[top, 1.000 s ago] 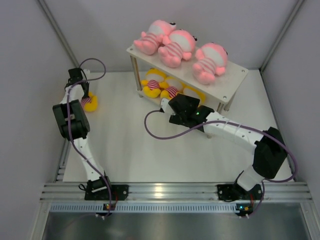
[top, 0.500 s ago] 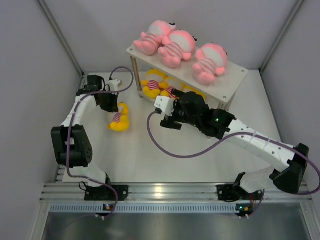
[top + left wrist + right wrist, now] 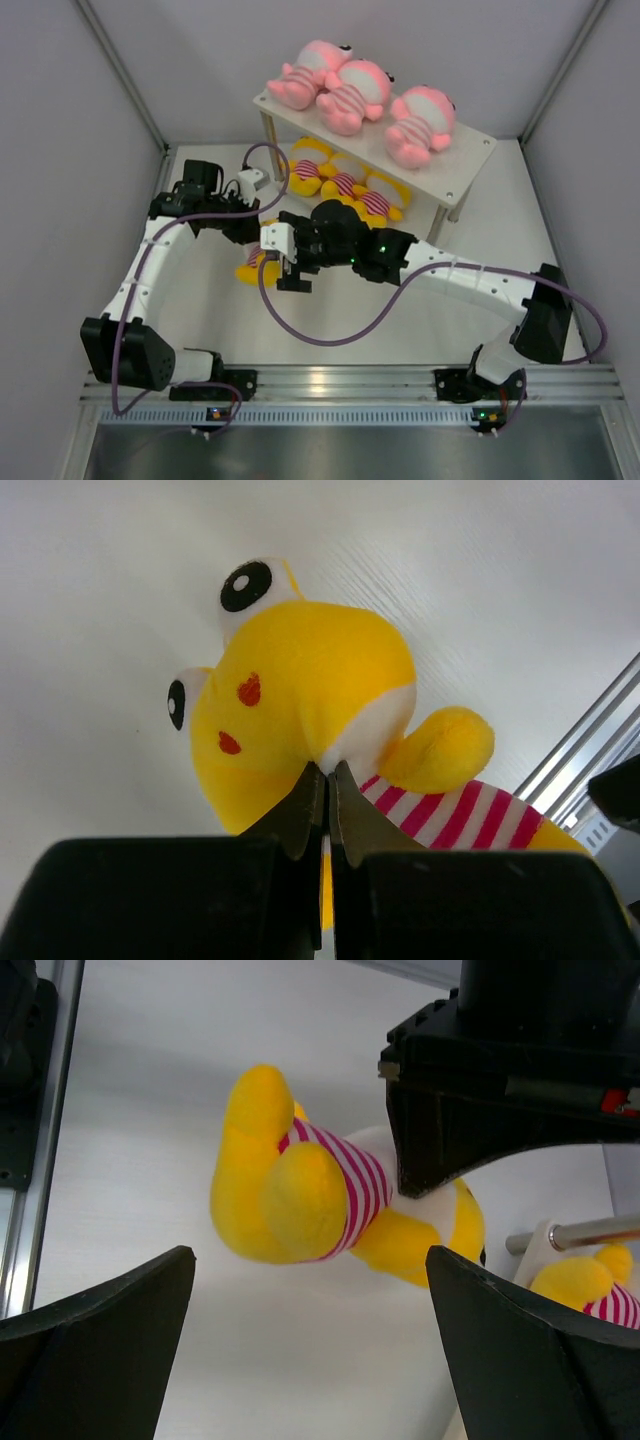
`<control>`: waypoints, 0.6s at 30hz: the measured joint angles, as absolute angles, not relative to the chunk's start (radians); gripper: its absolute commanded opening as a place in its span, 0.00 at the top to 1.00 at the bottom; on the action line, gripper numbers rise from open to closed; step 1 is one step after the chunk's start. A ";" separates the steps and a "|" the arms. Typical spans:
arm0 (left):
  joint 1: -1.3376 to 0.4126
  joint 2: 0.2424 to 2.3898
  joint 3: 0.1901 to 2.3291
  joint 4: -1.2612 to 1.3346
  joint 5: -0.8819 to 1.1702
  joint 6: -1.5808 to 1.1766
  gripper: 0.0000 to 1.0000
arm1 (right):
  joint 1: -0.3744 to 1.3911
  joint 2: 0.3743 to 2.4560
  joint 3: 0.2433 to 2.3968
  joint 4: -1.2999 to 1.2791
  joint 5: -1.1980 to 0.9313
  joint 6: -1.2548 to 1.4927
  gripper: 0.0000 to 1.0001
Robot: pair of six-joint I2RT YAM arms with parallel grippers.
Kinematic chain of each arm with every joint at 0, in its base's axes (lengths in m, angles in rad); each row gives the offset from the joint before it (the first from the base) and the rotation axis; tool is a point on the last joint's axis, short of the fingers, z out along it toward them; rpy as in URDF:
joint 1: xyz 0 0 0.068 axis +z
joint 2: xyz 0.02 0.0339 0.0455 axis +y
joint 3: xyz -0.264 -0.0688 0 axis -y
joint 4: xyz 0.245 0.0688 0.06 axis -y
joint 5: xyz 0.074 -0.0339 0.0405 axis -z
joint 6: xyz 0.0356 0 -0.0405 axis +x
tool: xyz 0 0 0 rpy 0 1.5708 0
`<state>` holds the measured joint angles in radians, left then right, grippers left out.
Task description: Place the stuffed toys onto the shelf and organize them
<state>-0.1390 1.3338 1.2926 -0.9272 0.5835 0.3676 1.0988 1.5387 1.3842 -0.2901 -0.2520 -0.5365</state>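
Observation:
My left gripper (image 3: 326,772) is shut on a yellow stuffed toy (image 3: 300,680) at the neck, between its head and its pink-striped shirt. From above, that toy (image 3: 250,268) sits left of centre under the left gripper (image 3: 245,232). My right gripper (image 3: 283,260) is just right of it and open. Its wrist view shows the toy (image 3: 300,1200) ahead of the wide right gripper (image 3: 308,1260), not between the fingers. The white shelf (image 3: 470,150) stands at the back with three pink toys (image 3: 350,90) on top and yellow toys (image 3: 340,185) on the lower tier.
Grey walls close in the table on the left, the back and the right. A silver shelf leg (image 3: 580,1232) and a yellow toy (image 3: 590,1285) lie just beyond the held toy. Purple cables (image 3: 330,335) loop off both arms. An aluminium rail (image 3: 330,385) runs along the near edge.
The left arm has carried the yellow toy from the far left wall toward the table's middle. The right arm has swung left from the shelf to meet it, its jaws opening wide.

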 measured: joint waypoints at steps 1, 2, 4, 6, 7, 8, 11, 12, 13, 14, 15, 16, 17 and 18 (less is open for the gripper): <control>-0.139 1.334 1.290 -0.932 0.588 0.360 1.00 | 1.104 1.554 1.390 -0.273 -0.253 -0.530 0.02; -0.139 1.334 1.290 -0.938 0.589 0.355 1.00 | 1.108 1.563 1.391 -0.258 -0.253 -0.527 0.04; -0.138 1.334 1.290 -0.947 0.596 0.341 1.00 | 1.111 1.583 1.398 -0.245 -0.253 -0.520 0.09; -0.138 1.334 1.290 -0.949 0.604 0.334 1.00 | 1.113 1.612 1.414 -0.233 -0.253 -0.513 0.12; -0.138 1.334 1.290 -0.949 0.606 0.331 1.00 | 1.113 1.630 1.424 -0.231 -0.253 -0.511 0.13; -0.138 1.334 1.290 -0.949 0.607 0.329 1.00 | 1.113 1.647 1.434 -0.228 -0.253 -0.511 0.18; -0.138 1.334 1.290 -0.949 0.613 0.321 1.00 | 1.122 1.702 1.462 -0.236 -0.247 -0.508 0.45; -0.138 1.334 1.291 -0.948 0.613 0.320 1.00 | 1.126 1.720 1.474 -0.242 -0.244 -0.510 0.56; -0.138 1.334 1.294 -0.948 0.612 0.320 1.00 | 1.130 1.737 1.486 -0.257 -0.240 -0.505 0.67; -0.137 1.334 1.296 -0.949 0.611 0.320 1.00 | 1.135 1.756 1.502 -0.273 -0.228 -0.503 0.88; -0.137 1.334 1.298 -0.955 0.611 0.320 1.00 | 1.138 1.770 1.515 -0.285 -0.213 -0.503 0.97; -0.137 1.334 1.301 -0.963 0.609 0.320 1.00 | 1.139 1.777 1.523 -0.294 -0.201 -0.503 1.00; -0.137 1.334 1.302 -0.966 0.608 0.321 0.98 | 1.139 1.779 1.526 -0.308 -0.185 -0.499 1.00; -0.138 1.334 1.304 -0.968 0.608 0.321 0.89 | 1.139 1.777 1.528 -0.322 -0.174 -0.497 1.00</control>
<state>-0.1375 1.3342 1.3037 -0.9684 0.6083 0.3206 1.1385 1.7767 1.5276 -0.3218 -0.1741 -0.4969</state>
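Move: The yellow toy, still pinched at the neck by the left gripper, has its near foot about 4 cm left, 1 cm ahead and 6 cm below the right hand; its middle is some 5 cm ahead, 6 cm left, 6 cm below. The shelved frog toy at the lower shelf's right end stands roughly 20 cm ahead and 19 cm right, 15 cm down. From the left hand, the foot is about 8 cm back, level sideways, 3 cm below. Leftward first and then ever more steeply down, about 4 cm across and 5–6 cm lower, the wide-open right gripper slides in over the yellow toy's near foot and shuts on it, pinching the foot between both fingers. The left hand stays nearly in place, its shut fingers keeping their hold at the toy's neck. ##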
